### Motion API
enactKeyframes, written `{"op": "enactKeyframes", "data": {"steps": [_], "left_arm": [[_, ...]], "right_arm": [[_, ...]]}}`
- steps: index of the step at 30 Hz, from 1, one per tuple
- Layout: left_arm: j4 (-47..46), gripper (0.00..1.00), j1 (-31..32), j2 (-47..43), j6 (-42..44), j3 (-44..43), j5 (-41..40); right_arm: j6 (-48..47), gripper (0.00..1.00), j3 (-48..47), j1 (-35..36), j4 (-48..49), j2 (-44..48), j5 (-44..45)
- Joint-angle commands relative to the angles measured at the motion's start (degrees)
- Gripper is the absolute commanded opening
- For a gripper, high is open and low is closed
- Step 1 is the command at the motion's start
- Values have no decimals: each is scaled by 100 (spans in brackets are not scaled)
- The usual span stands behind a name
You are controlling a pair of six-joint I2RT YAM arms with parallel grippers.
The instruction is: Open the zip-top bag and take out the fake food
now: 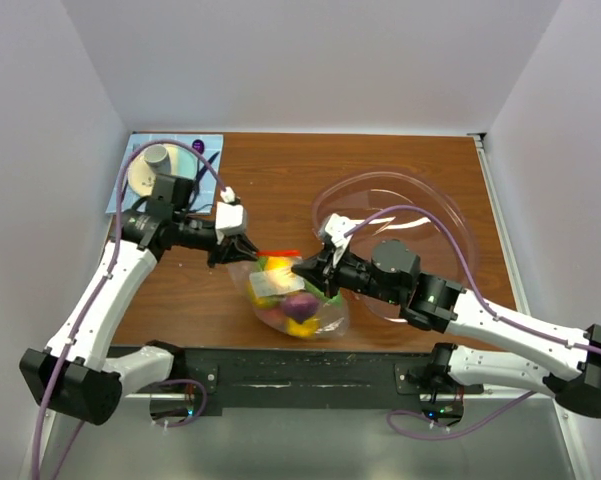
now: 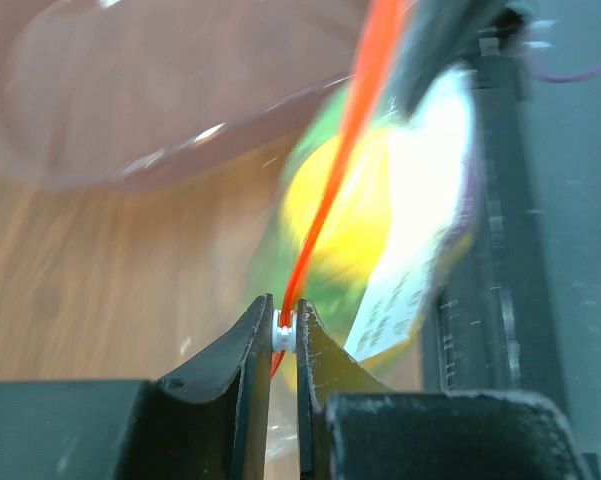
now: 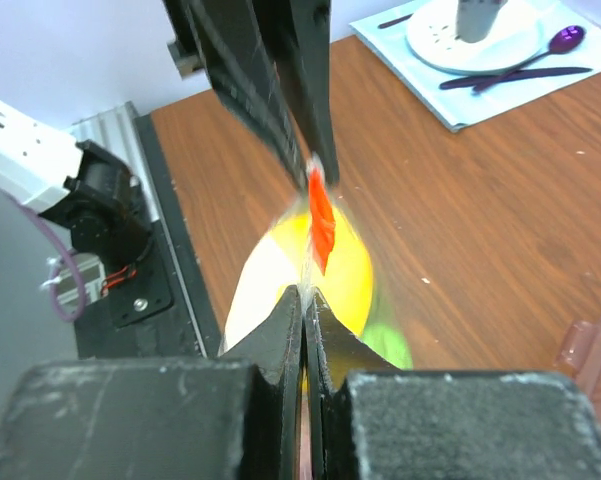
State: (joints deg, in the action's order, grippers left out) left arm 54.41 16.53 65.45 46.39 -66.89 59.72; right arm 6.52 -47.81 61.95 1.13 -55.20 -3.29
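The zip-top bag (image 1: pixel 290 295) is held up near the table's front edge between both arms, bulging with fake food: a yellow piece (image 1: pixel 277 270), a purple piece (image 1: pixel 300 306) and a green one. My left gripper (image 1: pixel 242 247) is shut on the small white slider (image 2: pixel 283 330) at the left end of the orange zip strip (image 2: pixel 350 130). My right gripper (image 1: pixel 302 268) is shut on the clear bag film (image 3: pixel 310 275) just below the strip's other end (image 3: pixel 321 220). The yellow food (image 3: pixel 352 268) shows through the plastic. A white label (image 2: pixel 405 290) sits on the bag.
A large clear pinkish bowl (image 1: pixel 450 215) stands at the right, under the right arm. At the back left a blue mat (image 1: pixel 208 143) carries a round plate (image 1: pixel 140 178), a grey cup (image 1: pixel 157 158) and a purple spoon (image 3: pixel 565 40).
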Motion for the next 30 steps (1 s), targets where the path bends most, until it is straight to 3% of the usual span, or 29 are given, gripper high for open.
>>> {"op": "enactKeyframes", "data": {"steps": [1, 11, 18, 23, 30], "left_arm": [[157, 0, -1054, 291, 414, -218, -918], [518, 0, -1934, 662, 941, -518, -1410], [781, 0, -3005, 1101, 1346, -1150, -1280], [1001, 0, -3095, 1269, 1390, -1212, -972], [1124, 0, -3086, 812, 1319, -808, -795]], "right_arm": [[121, 0, 140, -17, 590, 369, 144], [253, 0, 360, -17, 1012, -210, 74], [218, 0, 413, -8, 995, -298, 65], [349, 0, 676, -8, 1030, -369, -93], [490, 0, 1247, -8, 837, -492, 143]]}}
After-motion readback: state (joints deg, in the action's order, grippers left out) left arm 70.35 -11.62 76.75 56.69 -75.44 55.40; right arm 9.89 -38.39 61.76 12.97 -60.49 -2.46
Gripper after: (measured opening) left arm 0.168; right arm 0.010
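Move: The left fingers already pinch the white slider, and the bag's middle lies about 10 cm to their right, 6 back and 8 below. The right hand's grip on the zip is some 11 cm right and 4 back, about level in height. The plate stands roughly 33 cm ahead and 23 left, 22 lower. For the right hand, the bag's middle is about 2 cm back, 1 left and 9 below. Left hand pulls the slider some 13 cm left and 7 forward; right keeps pinching the bag, sinking 6. ##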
